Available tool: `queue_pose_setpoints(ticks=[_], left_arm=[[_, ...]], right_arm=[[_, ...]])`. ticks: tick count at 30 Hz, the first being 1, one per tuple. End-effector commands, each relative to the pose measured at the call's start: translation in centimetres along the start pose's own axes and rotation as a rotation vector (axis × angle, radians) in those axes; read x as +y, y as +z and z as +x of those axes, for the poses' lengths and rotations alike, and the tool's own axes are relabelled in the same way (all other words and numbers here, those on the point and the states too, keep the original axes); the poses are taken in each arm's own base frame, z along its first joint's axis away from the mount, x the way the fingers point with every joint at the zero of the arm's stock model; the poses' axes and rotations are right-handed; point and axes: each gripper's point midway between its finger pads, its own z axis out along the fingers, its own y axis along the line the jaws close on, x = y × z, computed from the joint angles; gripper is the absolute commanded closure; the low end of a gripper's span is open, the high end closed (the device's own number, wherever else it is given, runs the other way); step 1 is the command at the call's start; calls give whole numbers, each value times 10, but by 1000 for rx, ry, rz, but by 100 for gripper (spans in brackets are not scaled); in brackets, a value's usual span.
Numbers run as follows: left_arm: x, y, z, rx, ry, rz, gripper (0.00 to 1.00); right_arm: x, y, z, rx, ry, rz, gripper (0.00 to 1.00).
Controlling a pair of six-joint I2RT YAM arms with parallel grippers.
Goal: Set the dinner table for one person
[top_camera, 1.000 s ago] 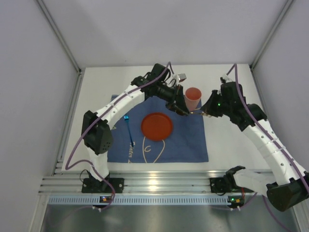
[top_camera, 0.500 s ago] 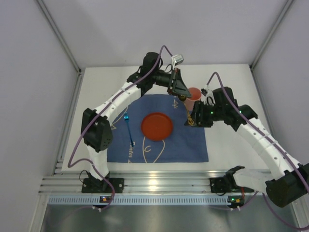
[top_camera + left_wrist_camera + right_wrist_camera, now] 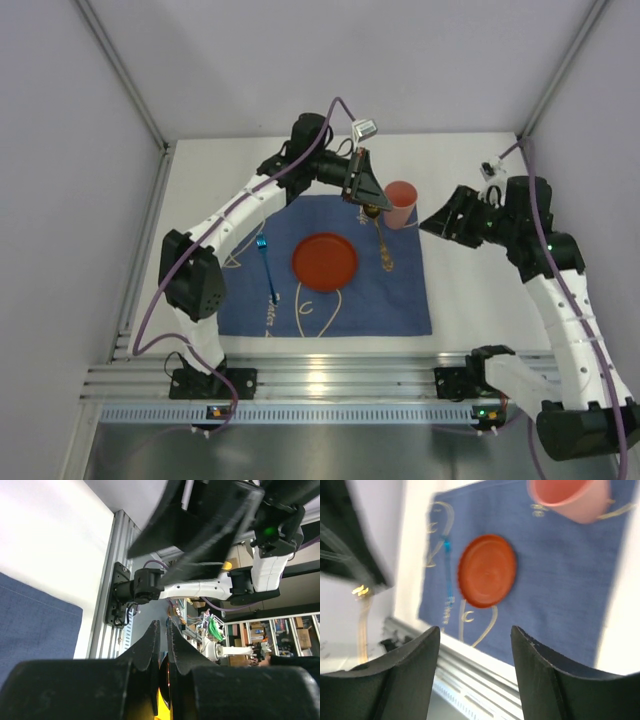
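On the white dinner table (image 3: 470, 290) lies a blue cloth (image 3: 400, 300) with an orange plate (image 3: 325, 262) at its middle. A pink cup (image 3: 400, 203) stands at its far right corner and a blue utensil (image 3: 267, 268) lies at its left. My left gripper (image 3: 367, 203) hovers beside the cup, shut on the top end of a gold utensil (image 3: 383, 245) that hangs toward the cloth. In the left wrist view the left gripper (image 3: 161, 622) pinches the utensil's yellow-dark end (image 3: 162, 675). My right gripper (image 3: 428, 224) stands open and empty to the right of the cup. The right wrist view shows the plate (image 3: 486, 571) beyond the open right gripper (image 3: 475, 630).
A slotted aluminium rail (image 3: 320, 380) runs along the near edge with both arm bases on it. Pale walls close in the table on the left, back and right. In the right wrist view the cup (image 3: 570, 497) sits at the top right and the gold utensil (image 3: 363, 620) at the far left.
My right gripper let go of the gold utensil, opened and drew back to the right. The left gripper closed on the utensil's upper end and now holds it alone.
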Motion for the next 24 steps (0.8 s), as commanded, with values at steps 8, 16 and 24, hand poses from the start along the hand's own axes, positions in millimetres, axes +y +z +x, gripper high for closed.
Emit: queue_pose_setpoints(ticks=[8, 16, 24], left_arm=[[-13, -6, -3, -31, 95, -20, 100], [-8, -5, -3, -33, 86, -29, 100], [-9, -3, -3, -37, 87, -33, 100]], right_arm=[[104, -35, 4, -16, 127, -633, 38], [121, -33, 16, 40, 101, -672, 38], [140, -15, 35, 109, 79, -693, 41]])
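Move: The spoon, still gripped by its bowl in the left hand, has its middle about 13 cm to the right hand's left, 4 cm back and some 3 cm above. From the right hand, the cup stands about 14 cm ahead, 8 cm left and 21 cm below, and the plate about 3 cm ahead, 25 cm left and 26 cm down. From the left hand, the spoon's middle is about 6 cm back, level sideways, 3 cm lower. Leftward about 10 cm, rising and drawing back some 5 cm each, the open right gripper closes in on the free handle of the spoon. The wrist rolls its left side up and swings counter-clockwise until the fingers point left and nearly level, still open, with the handle lined up between them. The left hand stays almost in place, keeping its pinch on the bowl. ##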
